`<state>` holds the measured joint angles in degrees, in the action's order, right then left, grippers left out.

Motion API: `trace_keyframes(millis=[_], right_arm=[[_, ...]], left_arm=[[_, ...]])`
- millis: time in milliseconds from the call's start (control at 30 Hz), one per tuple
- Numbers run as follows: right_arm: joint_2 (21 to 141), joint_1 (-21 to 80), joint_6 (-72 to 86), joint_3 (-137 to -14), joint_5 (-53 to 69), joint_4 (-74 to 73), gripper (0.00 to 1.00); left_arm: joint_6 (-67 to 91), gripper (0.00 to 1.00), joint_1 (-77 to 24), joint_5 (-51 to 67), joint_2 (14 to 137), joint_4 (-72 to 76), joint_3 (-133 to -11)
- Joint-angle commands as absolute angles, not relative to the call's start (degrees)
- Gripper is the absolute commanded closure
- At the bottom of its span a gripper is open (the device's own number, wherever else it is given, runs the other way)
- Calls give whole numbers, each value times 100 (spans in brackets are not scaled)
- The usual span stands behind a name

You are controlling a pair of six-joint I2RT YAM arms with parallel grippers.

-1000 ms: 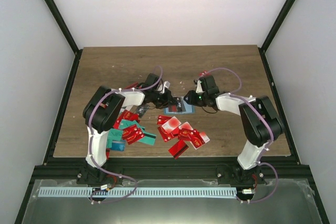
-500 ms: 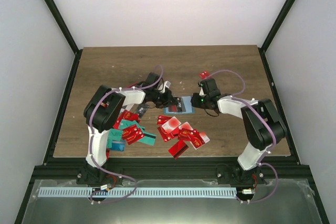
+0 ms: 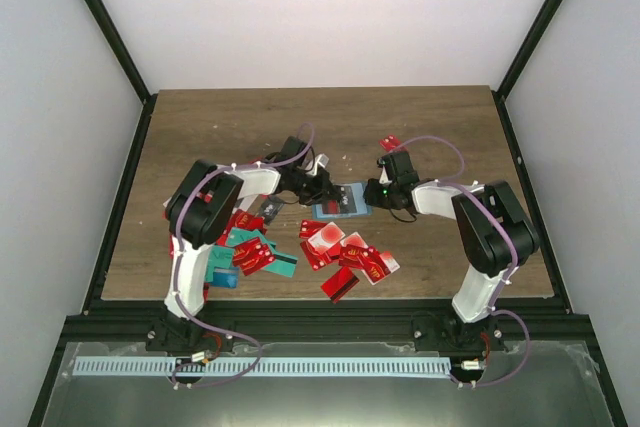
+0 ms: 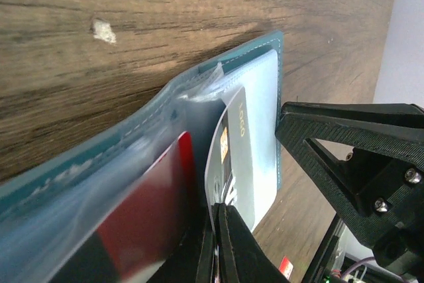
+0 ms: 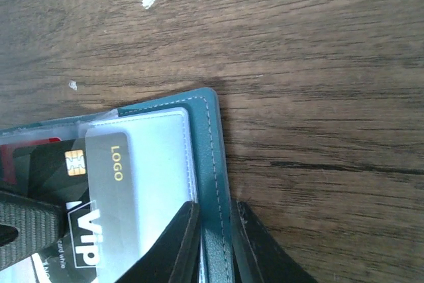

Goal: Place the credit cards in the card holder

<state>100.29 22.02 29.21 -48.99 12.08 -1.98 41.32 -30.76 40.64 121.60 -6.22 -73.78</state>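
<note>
The teal card holder (image 3: 342, 203) lies open on the wooden table between both arms. My left gripper (image 3: 318, 187) comes at it from the left and is shut on a grey card (image 4: 238, 144) printed "LOGO", which lies partly inside a clear sleeve of the card holder (image 4: 275, 48). A red card (image 4: 146, 197) sits in the neighbouring sleeve. In the right wrist view my right gripper (image 5: 215, 236) is part open around the stitched right edge of the card holder (image 5: 211, 137), one finger on each side. The grey card (image 5: 109, 183) shows there too.
Several loose red credit cards (image 3: 345, 252) lie just in front of the holder. More red and teal cards (image 3: 250, 247) lie under the left arm. A single red card (image 3: 389, 143) lies behind the right gripper. The right gripper's black frame (image 4: 351, 150) stands close beside the holder.
The right gripper's jaws have narrowed around the holder's right edge, and it has shifted slightly. The left gripper has stayed shut on the grey card, almost in place.
</note>
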Motion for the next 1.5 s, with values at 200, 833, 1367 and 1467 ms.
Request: trace_keyframes(millis=[200, 833, 1367, 1467], right_arm=[[10126, 2219, 2935, -4932, 1523, -173, 85], [10006, 2215, 2962, -4887, 1670, -107, 85], [9806, 2215, 2971, -4843, 1829, -6, 85], [9836, 2215, 2973, -4834, 1809, -2, 85]], left_arm=[[4390, 96, -3162, 3873, 12592, -607, -7558], [3951, 71, -3272, 3228, 12310, -1436, -7745], [3445, 59, -3319, 2589, 12315, -2660, -8292], [3437, 59, -3392, 2392, 12409, -2865, -8481]])
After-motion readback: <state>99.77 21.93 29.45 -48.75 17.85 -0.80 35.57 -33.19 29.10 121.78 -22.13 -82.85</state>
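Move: The left fingers are shut on the left edge of the grey-black credit card; the card holder's right-hand pocket lies with its middle about 5 cm to their right, 1 cm back and 1 cm lower. Around that hand, a red card sits in the holder's other half some 3 cm left and 2 cm back, and loose cards lie about 11 cm back and 1 cm left. From the right hand, which is at the holder's right edge, the pocket's middle is about 3 cm left and 1 cm back. Still pinching the grey-black card by its left edge, the left hand slides it about 1.5 cm to the right and slightly forward into the holder's right-hand pocket, then opens to around two-fifths, lets the card go and comes back left some 2 cm, rising a little while the fingers tip about 10 degrees steeper towards the table. The right hand stays at the holder's right edge with its narrow gap unchanged, then, as the left one draws back, eases about 1.5 cm left and finally lifts slightly. ##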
